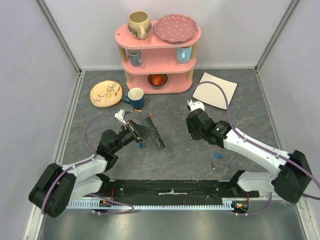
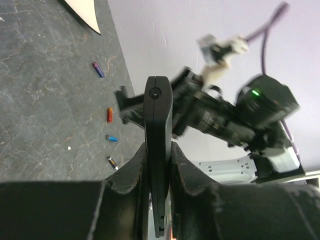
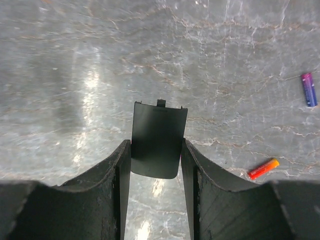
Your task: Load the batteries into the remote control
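Observation:
My left gripper (image 1: 139,131) (image 2: 158,150) is shut on the black remote control (image 1: 156,140) (image 2: 158,115), holding it flat above the table. My right gripper (image 1: 191,125) (image 3: 156,150) is shut on the remote's small black back cover (image 3: 157,130) by its two side edges, held over bare table close to the remote. Batteries lie loose on the table: a purple-blue one (image 2: 98,69) (image 3: 308,89), an orange-red one (image 2: 110,115) (image 3: 263,169), a blue one (image 1: 219,155) (image 2: 112,138) and a silvery one (image 1: 212,165) (image 2: 112,162).
A pink shelf (image 1: 159,55) with cups, a bowl and a plate stands at the back. A blue mug (image 1: 135,97) and a yellow dish (image 1: 105,93) sit left of centre, a white square plate (image 1: 215,90) at the back right. Grey walls enclose the table.

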You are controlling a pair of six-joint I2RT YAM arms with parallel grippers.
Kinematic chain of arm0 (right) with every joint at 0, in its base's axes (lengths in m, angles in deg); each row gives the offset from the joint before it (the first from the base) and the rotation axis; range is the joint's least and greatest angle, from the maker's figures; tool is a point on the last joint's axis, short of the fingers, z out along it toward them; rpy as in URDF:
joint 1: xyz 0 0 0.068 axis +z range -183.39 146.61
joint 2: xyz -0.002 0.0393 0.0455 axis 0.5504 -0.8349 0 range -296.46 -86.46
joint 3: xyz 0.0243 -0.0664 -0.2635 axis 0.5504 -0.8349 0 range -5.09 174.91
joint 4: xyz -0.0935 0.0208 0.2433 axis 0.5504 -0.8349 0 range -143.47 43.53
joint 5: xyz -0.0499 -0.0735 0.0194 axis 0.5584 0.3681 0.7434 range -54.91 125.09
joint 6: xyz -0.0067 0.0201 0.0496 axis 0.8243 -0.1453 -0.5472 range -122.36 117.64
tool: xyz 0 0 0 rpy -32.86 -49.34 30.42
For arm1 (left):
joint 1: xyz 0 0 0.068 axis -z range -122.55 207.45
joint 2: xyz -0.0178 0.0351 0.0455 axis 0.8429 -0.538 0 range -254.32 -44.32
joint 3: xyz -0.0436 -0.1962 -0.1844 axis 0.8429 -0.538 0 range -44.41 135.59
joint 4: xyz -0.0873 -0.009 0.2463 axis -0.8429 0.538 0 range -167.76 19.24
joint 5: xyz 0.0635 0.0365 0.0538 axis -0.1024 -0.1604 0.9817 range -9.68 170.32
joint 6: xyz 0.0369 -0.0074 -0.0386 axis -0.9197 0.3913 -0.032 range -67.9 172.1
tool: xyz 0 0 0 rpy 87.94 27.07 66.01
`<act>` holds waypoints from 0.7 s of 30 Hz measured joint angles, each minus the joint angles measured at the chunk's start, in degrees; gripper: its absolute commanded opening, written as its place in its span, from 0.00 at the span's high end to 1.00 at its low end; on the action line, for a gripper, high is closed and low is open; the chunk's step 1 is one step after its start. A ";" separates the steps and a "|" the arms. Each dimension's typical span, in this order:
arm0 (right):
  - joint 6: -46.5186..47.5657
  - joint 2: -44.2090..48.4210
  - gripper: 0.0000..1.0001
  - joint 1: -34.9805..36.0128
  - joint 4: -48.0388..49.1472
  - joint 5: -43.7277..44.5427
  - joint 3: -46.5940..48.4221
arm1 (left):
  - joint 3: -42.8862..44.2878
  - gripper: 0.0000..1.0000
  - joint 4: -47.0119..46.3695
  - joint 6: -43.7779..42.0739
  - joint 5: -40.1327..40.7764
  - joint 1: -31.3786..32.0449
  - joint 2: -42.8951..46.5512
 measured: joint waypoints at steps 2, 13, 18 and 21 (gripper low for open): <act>0.09 -3.41 0.59 -2.32 2.23 -1.14 -1.42 | -0.09 0.98 2.84 -1.31 -0.87 0.00 3.45; 3.43 -22.49 0.60 -12.07 10.32 -5.01 1.27 | -3.41 0.98 9.44 -3.82 -3.65 -0.22 12.68; 4.68 -26.18 0.60 -14.34 11.61 -5.73 2.64 | -4.83 0.98 10.99 -4.50 -4.57 -0.33 15.87; 4.98 -27.06 0.58 -14.99 11.93 -5.97 2.67 | -4.90 0.98 11.98 -5.40 -4.74 -0.33 17.05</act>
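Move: My right hand holds the battery cover above the table. The open spot I take it to is about 8 cm ahead, 3 cm to the right and 13 cm below. At that table height, the purple battery lies some 18 cm right and 9 cm ahead of my right hand, and the orange battery about 16 cm right and 2 cm back. From my left hand, which holds the remote, the spot is about 23 cm right, 9 cm ahead and 19 cm down. I bring the battery cover down with my right hand about 11 cm towards the bare table, also reaching some 7 cm forward and a little right, and slow down near the surface. The wrist tips about 10 degrees farther down and turns slightly clockwise, with the cover still pinched. My left hand draws the remote back about 4 cm and slightly left, away from it, grip unchanged. ##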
